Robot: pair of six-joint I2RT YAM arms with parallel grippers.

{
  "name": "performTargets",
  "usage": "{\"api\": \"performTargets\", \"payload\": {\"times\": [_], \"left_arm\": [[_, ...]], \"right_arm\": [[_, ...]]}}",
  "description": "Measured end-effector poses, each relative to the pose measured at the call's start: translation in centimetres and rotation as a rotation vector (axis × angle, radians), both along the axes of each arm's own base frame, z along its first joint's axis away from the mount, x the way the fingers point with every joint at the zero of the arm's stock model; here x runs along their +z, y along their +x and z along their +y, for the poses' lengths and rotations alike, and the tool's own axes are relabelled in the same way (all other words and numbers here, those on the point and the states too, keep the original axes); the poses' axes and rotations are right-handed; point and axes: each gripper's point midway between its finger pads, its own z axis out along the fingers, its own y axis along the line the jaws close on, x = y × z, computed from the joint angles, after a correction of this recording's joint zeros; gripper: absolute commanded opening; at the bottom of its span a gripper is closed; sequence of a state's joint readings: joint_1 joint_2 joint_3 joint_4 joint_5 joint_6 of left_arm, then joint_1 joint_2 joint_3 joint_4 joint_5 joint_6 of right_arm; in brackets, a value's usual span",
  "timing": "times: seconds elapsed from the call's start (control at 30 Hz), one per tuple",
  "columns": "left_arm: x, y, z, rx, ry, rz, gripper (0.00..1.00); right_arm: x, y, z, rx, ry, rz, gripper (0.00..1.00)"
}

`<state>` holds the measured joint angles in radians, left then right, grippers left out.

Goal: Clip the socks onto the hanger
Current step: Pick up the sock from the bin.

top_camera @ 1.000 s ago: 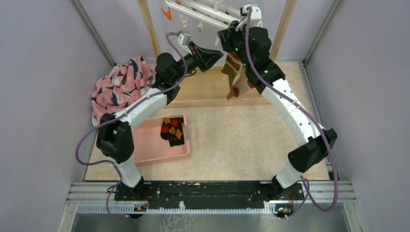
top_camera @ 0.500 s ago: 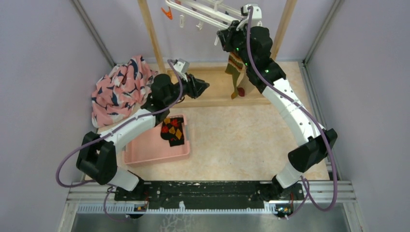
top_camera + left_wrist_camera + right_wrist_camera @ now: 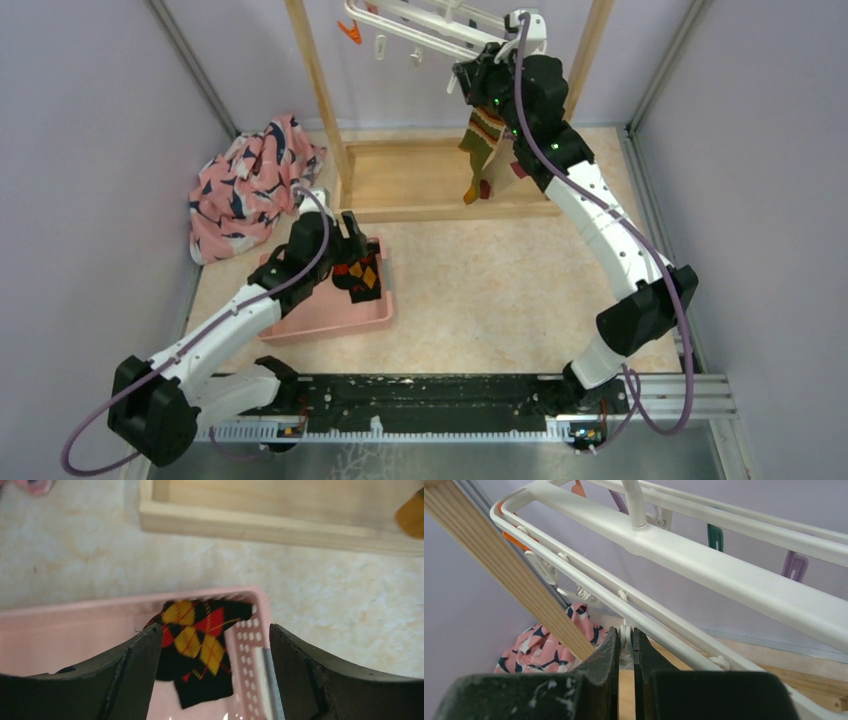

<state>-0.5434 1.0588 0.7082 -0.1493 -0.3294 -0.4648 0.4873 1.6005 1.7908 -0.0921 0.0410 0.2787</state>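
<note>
The white hanger point(image 3: 420, 25) hangs high at the back, its frame point(image 3: 704, 565) filling the right wrist view. My right gripper point(image 3: 470, 75) is up at it, shut point(image 3: 625, 634) on a small white clip point(image 3: 625, 628). An olive striped sock point(image 3: 482, 135) dangles just below that gripper; its top end is hidden. A black-red-yellow argyle sock point(image 3: 362, 275) lies in the pink tray point(image 3: 320, 310). My left gripper point(image 3: 350, 248) hovers over it, open; in the left wrist view the argyle sock point(image 3: 200, 640) shows between the wide-apart jaws point(image 3: 215, 630), untouched.
A pink patterned cloth point(image 3: 250, 185) is heaped at the left wall. The wooden rack has tall posts point(image 3: 318, 90) and a flat base point(image 3: 420, 180) behind the tray. Orange point(image 3: 346, 32), teal point(image 3: 714, 536) and purple point(image 3: 794, 566) clips hang from the hanger.
My left arm swung down from beside the hanger to the pink tray and its jaws opened wide. The right gripper stayed on the clip; the striped sock still hangs there.
</note>
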Motion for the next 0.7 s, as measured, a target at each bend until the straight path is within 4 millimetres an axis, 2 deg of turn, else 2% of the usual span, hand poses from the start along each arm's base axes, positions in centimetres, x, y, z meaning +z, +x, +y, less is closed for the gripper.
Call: {"api": "performTargets", "payload": {"times": [0.23,0.5,0.63,0.7], "left_arm": [[-6.0,-3.2,3.0,0.091,0.074,0.146,0.76],[-11.9,-4.3,3.3,0.105,0.134,0.299,0.65],[-13.9,-4.5,3.3,0.105,0.154,0.35,0.45],[-14.0,-4.3,3.1,0.105,0.153,0.348,0.29]], "right_arm": [[-0.4,0.3,0.2,0.009,0.025,-0.002,0.0],[-0.4,0.3,0.3,0.014,0.035,-0.001,0.0],[-0.5,0.3,0.3,0.014,0.034,0.0,0.0],[-0.4,0.3,0.3,0.014,0.034,0.0,0.0]]}}
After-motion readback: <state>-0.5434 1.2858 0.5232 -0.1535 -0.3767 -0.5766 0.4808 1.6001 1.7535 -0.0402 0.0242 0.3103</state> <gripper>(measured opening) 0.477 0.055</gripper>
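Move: The argyle sock lies almost straight beneath the left hand, about 15 cm down, some 2 cm back and 2 cm to the left. The bin around it has its middle about 5 cm back and 8 cm left of the hand. The pink cloth is some 15 cm ahead and 22 cm left; the wooden stand's base, 17 cm ahead and 17 cm right. From the right hand the sock is roughly 16 cm back, 23 cm left and 45 cm below. The left fingertips come down onto the near-left part of the sock and begin to close around its black fold, now about half open after starting wide. The hand sinks about 14 cm into the bin, easing back and a little left for the first half, then going nearly straight down while the wrist tips some 20 degrees further downward. ##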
